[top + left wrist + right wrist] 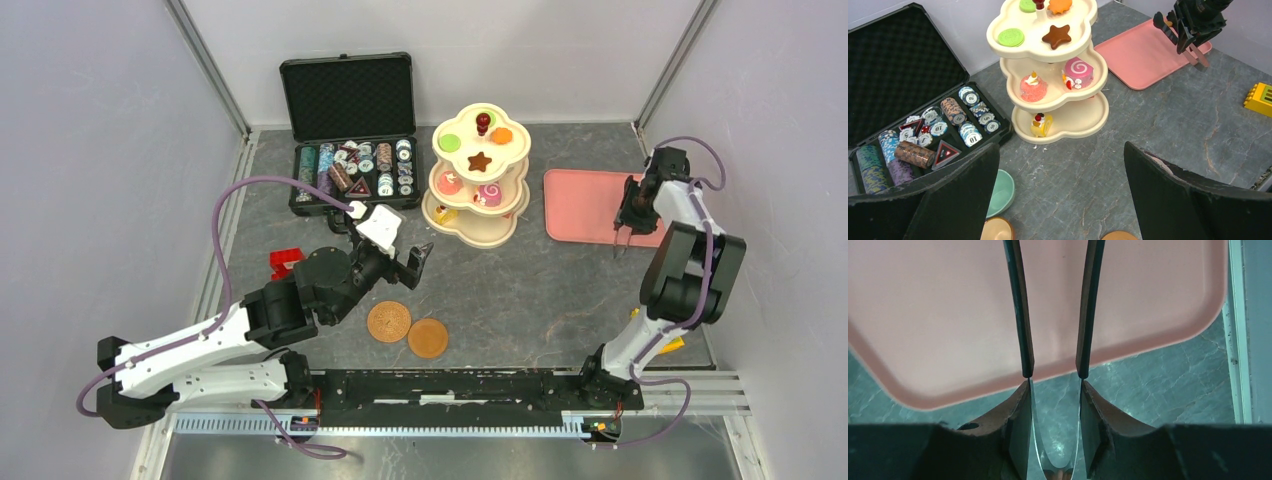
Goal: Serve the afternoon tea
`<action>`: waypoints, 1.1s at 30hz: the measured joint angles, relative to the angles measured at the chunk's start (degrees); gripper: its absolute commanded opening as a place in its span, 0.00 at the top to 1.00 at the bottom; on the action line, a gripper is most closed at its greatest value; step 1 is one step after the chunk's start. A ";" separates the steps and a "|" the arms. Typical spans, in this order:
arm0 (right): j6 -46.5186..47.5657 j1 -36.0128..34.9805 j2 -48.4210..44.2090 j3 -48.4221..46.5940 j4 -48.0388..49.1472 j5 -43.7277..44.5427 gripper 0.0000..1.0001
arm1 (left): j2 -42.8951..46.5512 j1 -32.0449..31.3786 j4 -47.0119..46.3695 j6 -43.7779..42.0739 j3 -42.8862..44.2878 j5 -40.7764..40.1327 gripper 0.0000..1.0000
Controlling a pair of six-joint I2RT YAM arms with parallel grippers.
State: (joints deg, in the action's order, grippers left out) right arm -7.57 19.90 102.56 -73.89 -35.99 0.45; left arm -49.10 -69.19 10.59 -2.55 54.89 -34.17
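The cream three-tier stand (478, 175) (1058, 75) with a red knob carries small toy pastries on all tiers. Two brown saucers (389, 321) (428, 338) lie in front of it. My left gripper (410, 262) (1060, 150) hangs wide open above the table, holding nothing. Beside its left finger sit a teal cup (1000, 192) and a smaller brown cup (997, 230). My right gripper (632, 215) (1055, 390) is shut on metal tongs (1020, 315) (1198, 52). Their black tips stand apart over a pink tray (585, 205) (948, 315), with a small orange thing between them.
An open black case of poker chips (350, 140) (923, 135) stands at the back left of the stand. A red toy block (285, 262) sits beside my left arm. A yellow block (1260, 99) lies near the right arm's base. Grey walls close in both sides.
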 measured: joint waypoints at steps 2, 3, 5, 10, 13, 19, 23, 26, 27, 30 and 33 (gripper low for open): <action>0.17 -0.59 -2.82 1.68 0.15 -0.44 0.95 | -0.09 0.00 -0.02 0.00 0.00 -0.02 0.00; 0.33 -1.27 -5.01 2.93 0.37 -0.61 0.95 | -0.11 0.00 -0.02 0.00 0.00 -0.02 0.00; 0.63 -3.58 -10.25 5.09 0.00 -1.18 0.95 | -0.11 0.07 -0.04 0.00 0.00 -0.07 0.00; 0.74 -12.68 -22.36 5.99 -0.79 -4.46 0.95 | -0.24 0.11 -0.02 0.00 0.00 -0.13 0.00; -0.13 -18.82 -28.11 5.75 -1.38 -6.75 0.94 | -0.57 0.11 -0.02 0.00 0.00 -0.26 0.00; -2.38 -31.78 -30.49 0.24 -3.63 -7.34 0.94 | -1.11 0.39 0.00 0.00 0.00 -0.98 0.00; -3.69 -38.64 -29.44 -3.76 -4.70 -6.58 0.93 | -1.42 0.44 0.00 0.00 0.00 -1.84 0.00; -4.22 -41.77 -27.96 -5.62 -5.18 -5.49 0.92 | -1.62 0.46 0.02 0.00 0.00 -2.21 0.00; -4.37 -42.62 -27.43 -5.88 -5.35 -5.18 0.92 | -1.64 0.46 0.02 0.00 0.00 -2.38 0.00; -4.61 -44.04 -26.47 -5.90 -6.32 -4.26 0.89 | -1.64 0.46 0.02 0.00 0.00 -2.99 0.00; -4.66 -44.68 -26.29 -5.79 -7.06 -3.08 0.84 | -1.77 0.48 0.00 0.00 0.00 -3.21 0.00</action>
State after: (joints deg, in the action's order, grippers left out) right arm -12.23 -24.77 76.27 -79.68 -43.05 -2.63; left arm -50.87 -68.71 10.59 -2.55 54.89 -37.39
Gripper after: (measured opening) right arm 0.406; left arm 0.997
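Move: The stand's top tier, where the right hand's tongs are to bring the orange biscuit, lies about 35 cm to that hand's left, 6 cm ahead and 12 cm higher. On it, the orange flower biscuit sits some 4 cm right of the tier's middle, and the star biscuit about 4 cm nearer the robot than that middle. The pink tray is 9 cm ahead, 4 cm left and 7 cm below. From the left hand, the top tier is some 24 cm ahead, 13 cm right and 17 cm below. The orange biscuit, pinched in the tongs, is carried up off the tray side and swept about 30 cm left by the right hand, rising nearly 20 cm and drawing back slightly. The hand swings some 40 degrees counter-clockwise and tips its fingers up, bringing the tong ends in over the top tier's right part. It slows and sinks a centimetre or so, keeping its squeeze on the tongs. ##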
